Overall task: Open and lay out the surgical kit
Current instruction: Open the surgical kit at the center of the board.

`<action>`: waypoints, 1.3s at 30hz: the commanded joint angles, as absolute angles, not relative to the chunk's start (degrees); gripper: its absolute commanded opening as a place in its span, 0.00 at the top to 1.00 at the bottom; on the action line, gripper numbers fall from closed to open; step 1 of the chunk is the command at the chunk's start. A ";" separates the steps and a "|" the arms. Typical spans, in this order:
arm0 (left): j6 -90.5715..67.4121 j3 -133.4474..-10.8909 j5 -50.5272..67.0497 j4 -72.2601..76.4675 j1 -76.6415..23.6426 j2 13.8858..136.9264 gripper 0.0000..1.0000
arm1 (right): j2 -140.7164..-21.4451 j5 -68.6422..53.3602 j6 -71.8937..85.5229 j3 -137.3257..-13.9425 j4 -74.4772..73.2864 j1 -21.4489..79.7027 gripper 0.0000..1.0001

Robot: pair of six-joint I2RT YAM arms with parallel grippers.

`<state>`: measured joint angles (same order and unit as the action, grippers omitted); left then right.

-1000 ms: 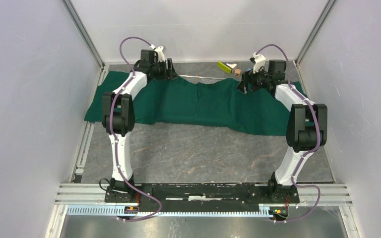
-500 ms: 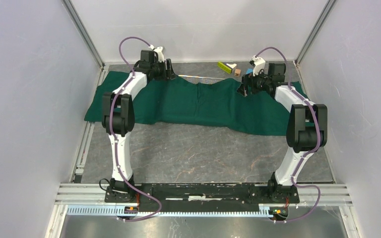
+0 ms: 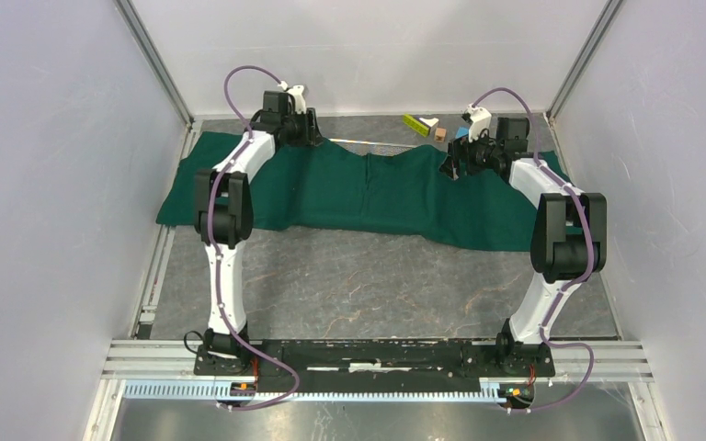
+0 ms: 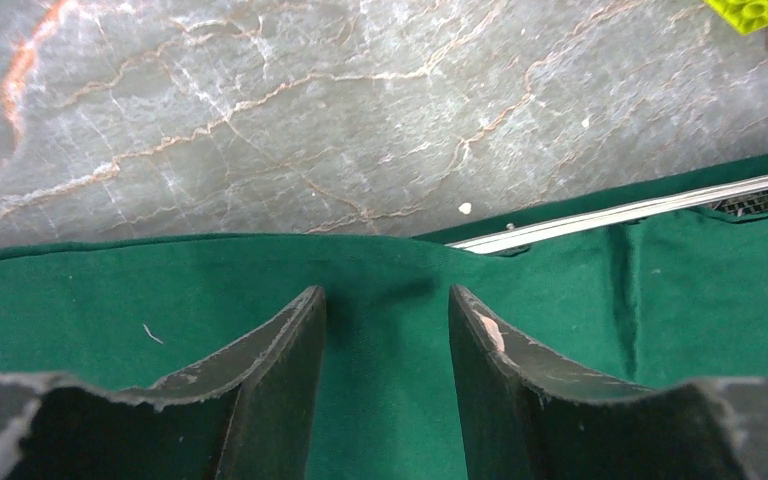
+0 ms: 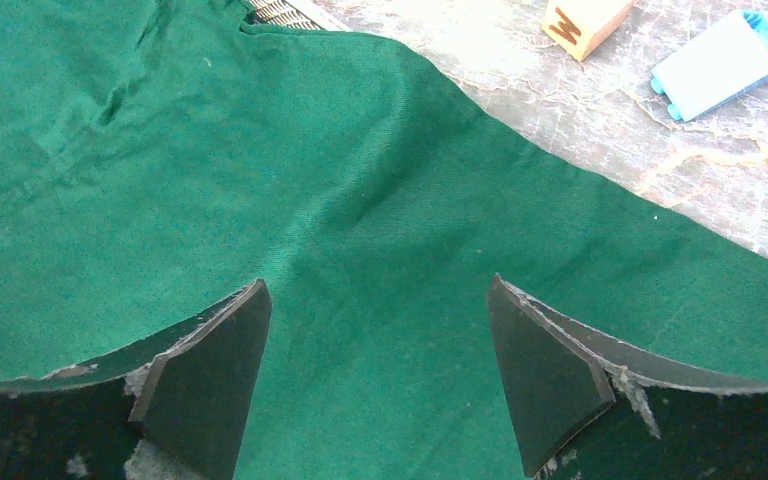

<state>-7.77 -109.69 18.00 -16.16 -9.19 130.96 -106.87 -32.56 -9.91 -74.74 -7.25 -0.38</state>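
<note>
The surgical kit shows as a dark green cloth [image 3: 368, 188] spread across the far half of the table. It bulges over a silver wire-mesh tray whose rim [image 4: 640, 208] peeks out at the back edge [image 3: 372, 143]. A corner of mesh [image 5: 275, 12] shows in the right wrist view. My left gripper [image 3: 317, 138] [image 4: 387, 300] hovers over the cloth's back edge at the left, jaws partly apart with only cloth beneath. My right gripper [image 3: 449, 163] [image 5: 378, 285] stands wide open above the cloth's back right part. No clamps or tweezers show.
Behind the cloth on the marble table [image 3: 358, 285] lie a yellow-green block [image 3: 416, 124] [image 4: 755, 12], a brown block [image 3: 440, 133] [image 5: 580, 20] and a blue block [image 3: 461, 133] [image 5: 725, 62]. Walls close in the table at left, right and back.
The left jaws have drawn closer together over the cloth edge. The right gripper shifted slightly toward the front, then held still.
</note>
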 commanded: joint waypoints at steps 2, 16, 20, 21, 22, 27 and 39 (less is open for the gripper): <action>-5.54 -112.09 17.99 -17.03 -9.55 132.51 0.45 | -105.69 -33.50 -10.68 -74.80 -7.03 -0.28 0.14; -5.57 -111.55 20.60 -17.40 -9.59 129.93 0.70 | -105.83 -33.57 -10.98 -75.55 -8.17 -0.35 0.14; -4.84 -111.31 21.73 -17.49 -9.62 127.88 0.68 | -105.58 -33.59 -11.12 -75.84 -8.52 -0.27 0.14; -4.70 -111.27 22.04 -17.49 -9.58 127.35 0.68 | -105.58 -33.60 -11.18 -75.93 -8.66 -0.33 0.14; -4.66 -111.18 22.42 -17.50 -9.61 127.04 0.68 | -105.60 -33.62 -11.16 -76.15 -8.70 -0.31 0.14; -4.40 -110.46 23.33 -17.49 -9.58 125.69 0.71 | -105.22 -33.63 -11.34 -76.55 -9.23 -0.34 0.14; -3.58 -109.09 26.03 -17.89 -9.54 123.16 0.98 | -104.02 -33.44 -11.77 -76.71 -9.76 -0.28 0.14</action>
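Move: The raised upper layer of the green cloth, near its far edge, lies almost straight below the open left fingers, about 3 cm down and perhaps 1 cm nearer the robot. From the left hand, the middle of the exposed white strip is roughly 15 cm to the right and 1 cm nearer the robot, and the yellow-green block about 27 cm to the right and 5 cm farther out. From the right hand, the spot to be gripped is some 35 cm to the left and 9 cm ahead. The left fingers pinch a fold of the green cloth near its far edge: they dip about 2 cm onto it and close halfway, linger there, then shut fully as the hand lifts some 3.5 cm. It eases slightly back and to the right near the end, turning about 5 degrees clockwise. ##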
